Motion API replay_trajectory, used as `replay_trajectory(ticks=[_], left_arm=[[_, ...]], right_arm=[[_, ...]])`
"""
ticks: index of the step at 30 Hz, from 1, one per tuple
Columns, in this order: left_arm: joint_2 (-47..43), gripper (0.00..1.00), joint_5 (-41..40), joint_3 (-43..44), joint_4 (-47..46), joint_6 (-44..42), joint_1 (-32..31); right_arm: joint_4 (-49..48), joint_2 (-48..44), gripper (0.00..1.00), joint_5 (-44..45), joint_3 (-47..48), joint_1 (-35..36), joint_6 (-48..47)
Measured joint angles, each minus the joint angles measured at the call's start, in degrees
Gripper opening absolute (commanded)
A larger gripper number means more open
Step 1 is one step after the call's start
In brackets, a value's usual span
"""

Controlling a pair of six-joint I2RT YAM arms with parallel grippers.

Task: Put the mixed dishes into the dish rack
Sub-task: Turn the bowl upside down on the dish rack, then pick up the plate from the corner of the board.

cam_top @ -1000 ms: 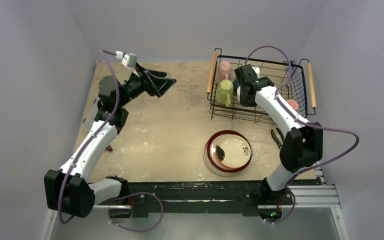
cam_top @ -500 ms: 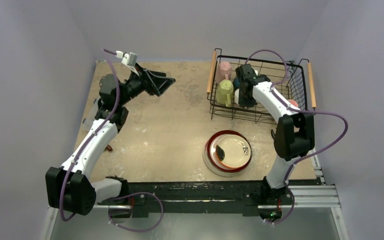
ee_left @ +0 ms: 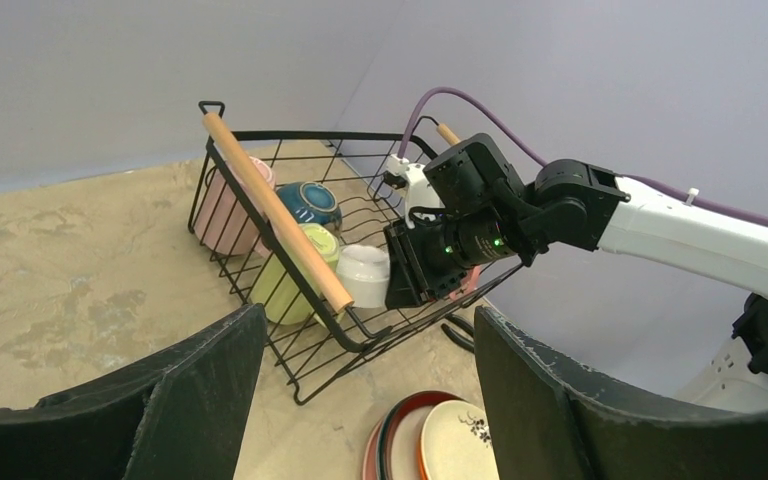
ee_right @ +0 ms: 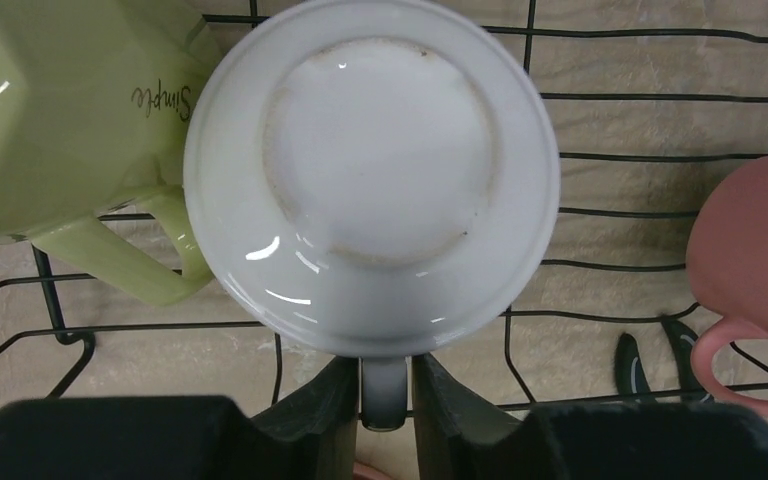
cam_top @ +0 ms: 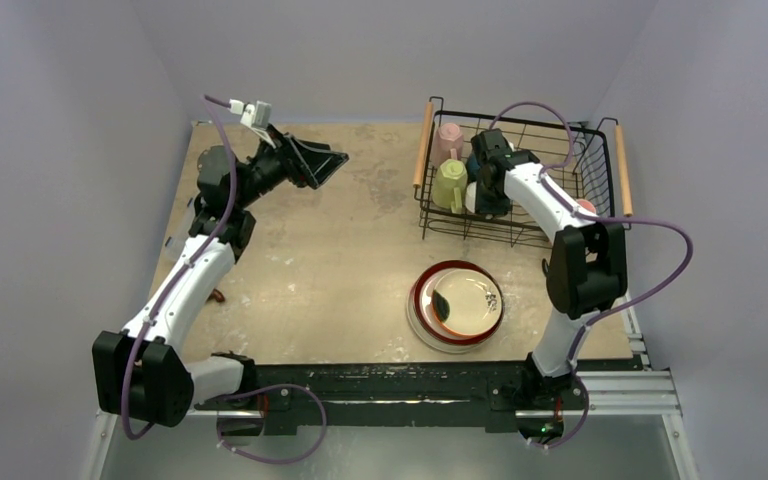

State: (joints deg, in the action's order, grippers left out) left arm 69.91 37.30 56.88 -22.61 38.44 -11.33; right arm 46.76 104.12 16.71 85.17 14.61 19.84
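My right gripper (ee_right: 385, 385) is shut on the handle of the white mug (ee_right: 372, 170), which is upside down inside the dish rack (cam_top: 422, 148). It shows in the top view (cam_top: 487, 195) too. The yellow-green mug (ee_right: 50, 110) is right beside the white one, and the salmon mug (ee_right: 750, 240) lies to its right. The pale pink mug (ee_left: 228, 205) and teal bowl (ee_left: 305, 203) sit at the rack's far end. The stacked plates (cam_top: 457, 305) lie on the table in front of the rack. My left gripper (cam_top: 332, 165) is open and empty, raised at far left.
Black pliers (cam_top: 555, 275) lie on the table just outside the rack's near right corner. The rack's wooden handles (ee_left: 275, 210) stand above its wire rim. Walls close in on the left, far and right sides.
My right arm has folded in, moving the gripper and white mug slightly left in the rack, beside the yellow-green mug. My left gripper has barely moved.
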Motion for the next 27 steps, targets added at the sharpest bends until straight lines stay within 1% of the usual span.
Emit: replay_trajectory(ticks=[4,12,15,17,19,22,24,27], left_arm=[[0.35,0.74,0.0,0.02,-0.02,0.17,0.13],[0.92,0.74,0.2,0.02,0.07,0.52,0.13],[1.03,0.74,0.24,0.07,0.07,0.59,0.13],[1.31,0.74,0.35,0.28,0.07,0.96,0.13],[1.57,0.74,0.5,0.35,0.07,1.42,0.13],[2.12,0.74,1.07,0.7,0.09,1.88,0.13],[2.36,0.74,1.31,1.09,0.98,1.92,-0.02],[2.45,0.73,1.22,2.12,3.48,1.11,-0.96]], right_arm=[[-0.66,0.31,0.35,-0.07,-0.04,0.0,-0.37],[-1.75,0.44,0.48,0.26,-0.07,-0.02,-1.09],[-1.66,-0.87,0.56,0.31,-0.33,-0.02,-1.46],[-1.4,-3.58,0.62,0.26,-0.79,0.0,-1.62],[-1.46,-8.15,0.68,0.22,-2.03,0.02,-1.77],[-3.23,-20.17,0.76,-1.11,-6.86,0.2,-1.84],[-5.25,-29.18,0.78,-3.04,-10.91,0.33,-1.6],[-8.04,-44.19,0.78,-6.99,-18.32,0.44,-0.35]])
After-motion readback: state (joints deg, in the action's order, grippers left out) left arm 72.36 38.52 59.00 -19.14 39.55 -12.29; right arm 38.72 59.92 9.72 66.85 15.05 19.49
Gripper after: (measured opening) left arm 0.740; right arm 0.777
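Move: The upside-down white bowl is on the dish rack with its near handle between the right fingertips; its middle is about 5 cm ahead and 1 cm to the right, roughly level. The green mug stands about 7 cm ahead and 8 cm left, the blue bowl some 15 cm ahead and 3 cm right. The plate stack lies about 20 cm back, 4 cm left and lower. From the left hand the white bowl is roughly 10 cm ahead, 37 cm right and 25 cm below. Keep the right hand almost still at the rack and go on opening its fingers wide, letting go of the white bowl's near handle. Once the handle is free, lift the hand away, straight up at first and then up and back towards the base, faster and faster, about 16 cm up and 9 cm back, while swinging the fingers forward and up by some 35 degrees. ##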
